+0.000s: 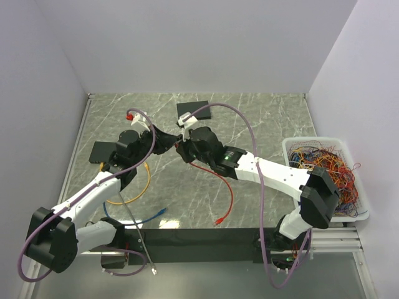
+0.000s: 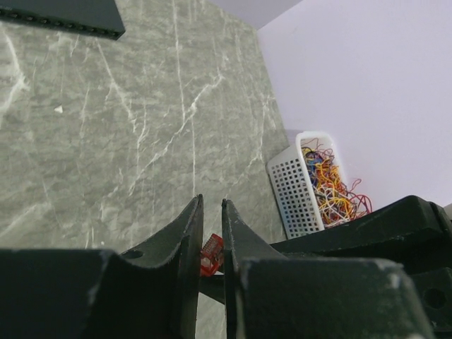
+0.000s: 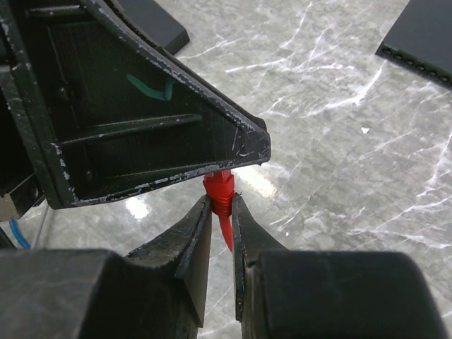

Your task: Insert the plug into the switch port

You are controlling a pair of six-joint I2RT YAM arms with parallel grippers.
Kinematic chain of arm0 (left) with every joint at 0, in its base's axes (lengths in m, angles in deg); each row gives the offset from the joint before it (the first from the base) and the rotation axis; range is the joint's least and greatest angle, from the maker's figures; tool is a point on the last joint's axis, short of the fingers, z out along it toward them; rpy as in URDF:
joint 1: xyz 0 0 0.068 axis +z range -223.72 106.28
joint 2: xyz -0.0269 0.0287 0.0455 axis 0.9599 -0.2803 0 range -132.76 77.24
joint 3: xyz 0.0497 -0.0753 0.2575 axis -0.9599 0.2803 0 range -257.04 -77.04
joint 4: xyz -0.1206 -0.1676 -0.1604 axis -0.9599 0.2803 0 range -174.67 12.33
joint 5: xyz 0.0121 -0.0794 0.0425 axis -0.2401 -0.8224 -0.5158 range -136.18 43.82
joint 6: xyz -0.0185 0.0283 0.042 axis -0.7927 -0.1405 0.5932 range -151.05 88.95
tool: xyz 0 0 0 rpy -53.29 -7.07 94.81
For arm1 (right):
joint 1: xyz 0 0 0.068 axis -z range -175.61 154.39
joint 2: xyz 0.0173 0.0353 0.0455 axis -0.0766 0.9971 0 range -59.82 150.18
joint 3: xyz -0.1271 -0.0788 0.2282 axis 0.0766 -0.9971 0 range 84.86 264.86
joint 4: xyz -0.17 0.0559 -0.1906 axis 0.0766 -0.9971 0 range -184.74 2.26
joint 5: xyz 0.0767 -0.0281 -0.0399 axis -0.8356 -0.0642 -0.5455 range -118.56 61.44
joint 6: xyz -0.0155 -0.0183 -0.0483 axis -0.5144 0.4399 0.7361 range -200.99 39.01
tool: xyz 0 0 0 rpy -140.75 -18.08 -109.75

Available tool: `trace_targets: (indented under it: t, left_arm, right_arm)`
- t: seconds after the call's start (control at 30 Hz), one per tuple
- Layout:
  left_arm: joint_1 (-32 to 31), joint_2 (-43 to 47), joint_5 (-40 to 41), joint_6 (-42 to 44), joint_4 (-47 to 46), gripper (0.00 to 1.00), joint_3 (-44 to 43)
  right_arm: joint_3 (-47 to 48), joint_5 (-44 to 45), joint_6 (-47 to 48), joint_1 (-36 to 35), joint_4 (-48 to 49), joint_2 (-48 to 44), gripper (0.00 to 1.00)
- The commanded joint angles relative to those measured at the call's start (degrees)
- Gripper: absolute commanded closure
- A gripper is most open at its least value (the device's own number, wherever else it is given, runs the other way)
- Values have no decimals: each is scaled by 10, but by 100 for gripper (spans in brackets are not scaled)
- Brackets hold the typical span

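Note:
A red plug (image 2: pixel 210 256) sits pinched between the two fingers of my left gripper (image 2: pixel 212 202), which is shut on it. My right gripper (image 3: pixel 222 200) meets it head-on, its jaws closed on the plug's ribbed red boot (image 3: pixel 220 186) just behind the left gripper's black finger. In the top view both grippers, left (image 1: pixel 168 142) and right (image 1: pixel 182 147), touch above the middle of the table. The red cable (image 1: pixel 228 187) trails from there toward the near edge. A black switch (image 1: pixel 193 111) lies flat beyond them, with its row of ports (image 3: pixel 417 62) in the right wrist view.
A second black box (image 1: pixel 100 151) lies at the left. Yellow cable (image 1: pixel 134 193) and blue cable (image 1: pixel 146 218) loop near the left arm. A white basket (image 1: pixel 293 146) of tangled wires stands at the right edge. White walls enclose the marble table (image 1: pixel 268 118).

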Motion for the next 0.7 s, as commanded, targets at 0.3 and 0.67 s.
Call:
trace_targets:
  t: [0.3, 0.67]
  left_arm:
    - [-4, 66, 108, 73, 164, 64, -65]
    - [-4, 109, 155, 54, 203, 47, -63]
  right_arm:
    - [-79, 25, -12, -1, 16, -121, 100]
    - [-158, 15, -76, 66, -14, -203, 100]
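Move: The red plug is already pinched between both my hands, at my left fingertips and about 1 cm beyond my right fingertips, forward and left. From my left hand, the switch with the cables in it lies roughly 32 cm left, 3 cm ahead and 16 cm down. At much the same depth, the yellow cable's loose end is some 15 cm left and 1 cm back; the far black box is about 23 cm ahead and 4 cm right. I hand the red plug over: my left fingers spread and let go of it, then that hand draws off about 5 cm left and a little up, swinging some 10 degrees counter-clockwise. My right hand keeps its pinch on the boot and carries the plug about 8 cm right, dipping back a little on the way, away from my left hand and the switch. ##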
